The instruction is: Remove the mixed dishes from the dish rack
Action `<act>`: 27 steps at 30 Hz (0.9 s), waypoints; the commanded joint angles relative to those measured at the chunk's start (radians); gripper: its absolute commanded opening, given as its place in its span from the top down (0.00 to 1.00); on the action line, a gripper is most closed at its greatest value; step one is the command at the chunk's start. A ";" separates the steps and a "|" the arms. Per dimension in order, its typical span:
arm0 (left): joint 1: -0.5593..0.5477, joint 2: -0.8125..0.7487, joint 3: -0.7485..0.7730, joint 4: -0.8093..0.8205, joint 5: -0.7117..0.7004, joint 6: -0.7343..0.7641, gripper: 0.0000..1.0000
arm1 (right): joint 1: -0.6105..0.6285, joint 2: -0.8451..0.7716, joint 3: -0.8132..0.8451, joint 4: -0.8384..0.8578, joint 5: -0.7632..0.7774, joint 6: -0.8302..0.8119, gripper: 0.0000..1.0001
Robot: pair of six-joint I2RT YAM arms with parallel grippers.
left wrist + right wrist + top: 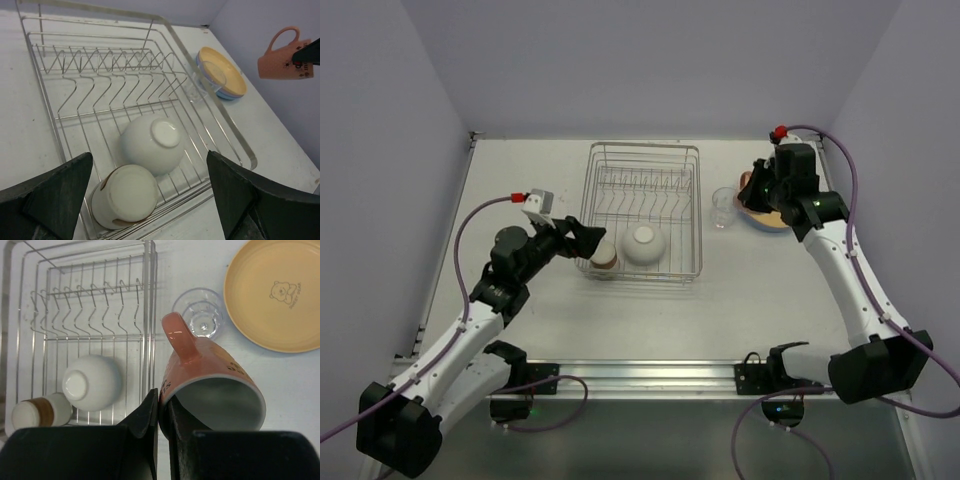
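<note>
The silver wire dish rack (645,160) holds a white bowl (645,245), upside down, and a small white cup with a brown band (604,256), also upside down, at the front left corner. My left gripper (592,240) is open and empty, just left of the cup; in the left wrist view the cup (125,196) and bowl (150,142) lie between its fingers. My right gripper (162,400) is shut on the rim of the salmon-pink mug (215,375), held above the table right of the rack. The clear glass (723,207) and the plate stack, yellow on top (275,295), stand on the table.
The plate tines (100,75) in the rack are bare. Lilac and blue plate edges (227,95) show under the yellow plate. Grey walls close in the table on the left, back and right. A mounting rail (650,375) runs along the near edge.
</note>
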 commanded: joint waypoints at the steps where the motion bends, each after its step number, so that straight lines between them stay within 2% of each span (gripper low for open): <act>1: 0.008 -0.033 -0.062 0.039 -0.076 -0.010 0.00 | -0.001 0.029 -0.022 0.009 0.048 -0.020 1.00; 5: 0.008 -0.056 -0.102 0.048 -0.094 0.008 0.00 | -0.003 0.074 -0.059 0.025 0.045 -0.019 1.00; 9: 0.008 -0.076 -0.161 0.088 -0.106 0.019 0.00 | -0.001 0.086 -0.212 0.108 0.042 -0.010 1.00; 12: 0.008 -0.082 -0.192 0.117 -0.114 0.028 0.00 | -0.001 0.101 -0.258 0.139 0.065 0.003 1.00; 19: 0.007 -0.134 -0.220 0.109 -0.160 0.051 0.00 | -0.001 0.126 -0.235 0.133 0.120 0.007 1.00; 27: 0.007 -0.208 -0.224 0.074 -0.209 0.066 0.00 | -0.001 0.282 -0.157 0.085 0.175 0.013 1.00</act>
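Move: Below the right hand, which already pinches the mug by its rim, the clear patch of table it is being taken to lies about 25 cm down and 4 cm to the right. The glass stands some 7 cm ahead and 1 cm left, the plate stack about 9 cm ahead and 11 cm right; the white bowl is level, 20 cm left. From the left hand the patch is about 6 cm ahead, 33 cm right and 22 cm below. Sinking fast by some 16 cm, the right hand lowers the still-pinched mug towards the bare table on the near side of the glass and plates, easing back a little, then forward again, as its fingers tip about 20 degrees further down. The left hand, open and empty, dips about 6 cm, comes part-way back up and drifts 4 cm left, away from the bowl. ##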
